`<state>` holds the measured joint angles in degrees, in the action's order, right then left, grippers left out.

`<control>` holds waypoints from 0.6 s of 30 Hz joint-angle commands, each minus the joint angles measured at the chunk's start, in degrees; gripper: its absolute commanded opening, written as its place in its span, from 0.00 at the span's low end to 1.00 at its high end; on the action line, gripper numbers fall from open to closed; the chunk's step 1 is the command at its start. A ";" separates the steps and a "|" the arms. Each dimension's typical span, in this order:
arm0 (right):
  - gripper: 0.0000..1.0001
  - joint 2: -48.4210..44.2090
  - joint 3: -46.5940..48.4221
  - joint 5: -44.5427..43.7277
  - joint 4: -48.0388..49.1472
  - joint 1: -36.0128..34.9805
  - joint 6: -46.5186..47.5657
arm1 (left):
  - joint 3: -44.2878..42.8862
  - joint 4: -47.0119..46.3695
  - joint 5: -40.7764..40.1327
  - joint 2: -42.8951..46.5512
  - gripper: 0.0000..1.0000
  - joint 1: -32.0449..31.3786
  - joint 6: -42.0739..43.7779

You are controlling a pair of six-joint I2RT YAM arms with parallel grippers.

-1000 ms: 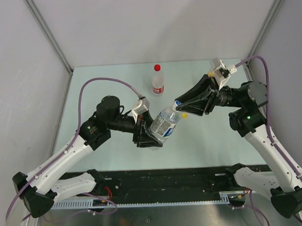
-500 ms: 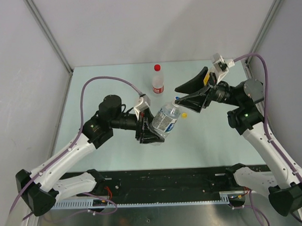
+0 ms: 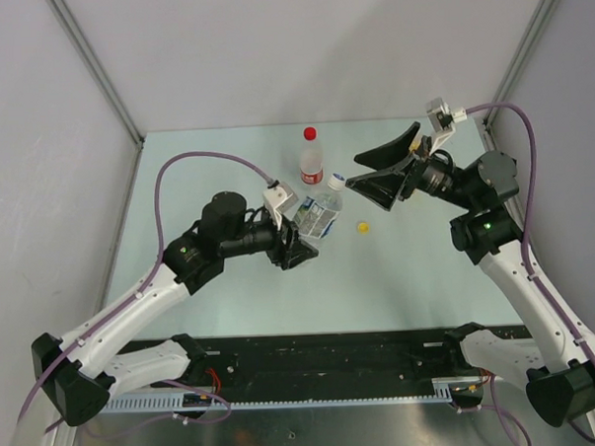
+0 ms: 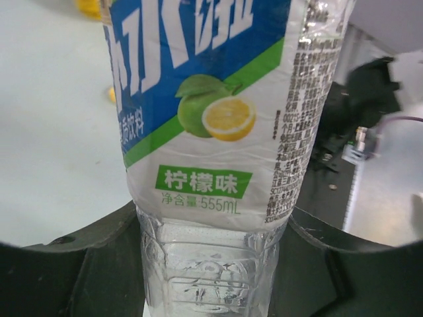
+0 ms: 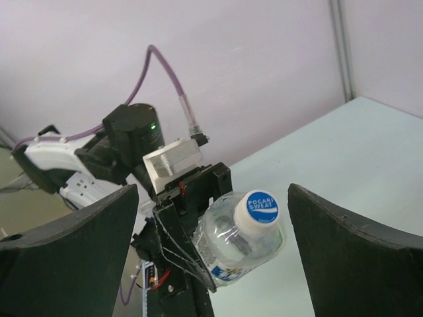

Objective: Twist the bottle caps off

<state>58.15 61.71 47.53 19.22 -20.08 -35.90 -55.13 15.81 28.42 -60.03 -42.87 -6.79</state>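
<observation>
My left gripper (image 3: 300,245) is shut on the lower body of a clear bottle with a blue-white label (image 3: 313,218) and holds it tilted above the table. In the left wrist view the bottle (image 4: 211,132) fills the frame, and the jaws of the gripper (image 4: 211,264) press its ribbed base from both sides. Its white cap with a blue top (image 5: 262,210) sits on the neck. My right gripper (image 3: 352,173) stands open just right of that cap (image 3: 333,185), touching nothing. In its own view the right gripper (image 5: 213,198) shows the cap between its wide-apart fingers (image 5: 357,251).
A clear bottle with a red-white label (image 3: 312,165) and a red cap (image 3: 310,134) stands upright at the back, close behind the held bottle. A loose yellow cap (image 3: 362,226) lies on the pale green table (image 3: 428,267) below the right gripper.
The right gripper opened, let go of the white cap and moved toward the back of the table. The left arm swung the bottle toward the back, near the red-capped bottle.
</observation>
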 commanded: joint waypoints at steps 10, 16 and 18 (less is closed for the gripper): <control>0.99 4.52 4.23 -11.29 -15.23 -0.06 0.94 | -4.99 8.67 -39.78 1.77 0.20 -8.05 4.52; 0.99 7.03 6.09 -12.75 -17.97 -1.87 0.08 | -9.24 12.96 -54.90 -2.12 0.20 -14.87 5.91; 0.99 7.74 6.35 -12.58 -17.79 -2.24 -0.98 | -10.40 14.06 -59.67 -3.83 0.20 -16.74 6.37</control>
<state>65.36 64.71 36.16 1.83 -21.37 -35.57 -61.73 27.75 -17.50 -61.45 -56.47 -2.50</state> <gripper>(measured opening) 0.993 0.625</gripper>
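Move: The white cap with the blue top, on the clear bottle held by the left hand, lies about 5 cm left of the open right hand, 3 cm ahead and 6 cm below. From the left hand it is some 9 cm right, 5 cm ahead and 13 cm up. Far below the right hand, the loose yellow cap lies 7 cm ahead and 4 cm right; the red-capped bottle stands about 19 cm ahead, 10 cm left, and the orange bottle 16 cm ahead, 18 cm right. The clear bottle, still gripped low down by the left hand, is carried about 4 cm forward and as far left, while that wrist swings counter-clockwise and rolls its left side up, some 35 degrees in all. The right hand, kept wide open, sinks some 7 cm and goes 6 cm forward, tipping its fingers down about 20 degrees to come nearer the cap's level, without closing on it. ##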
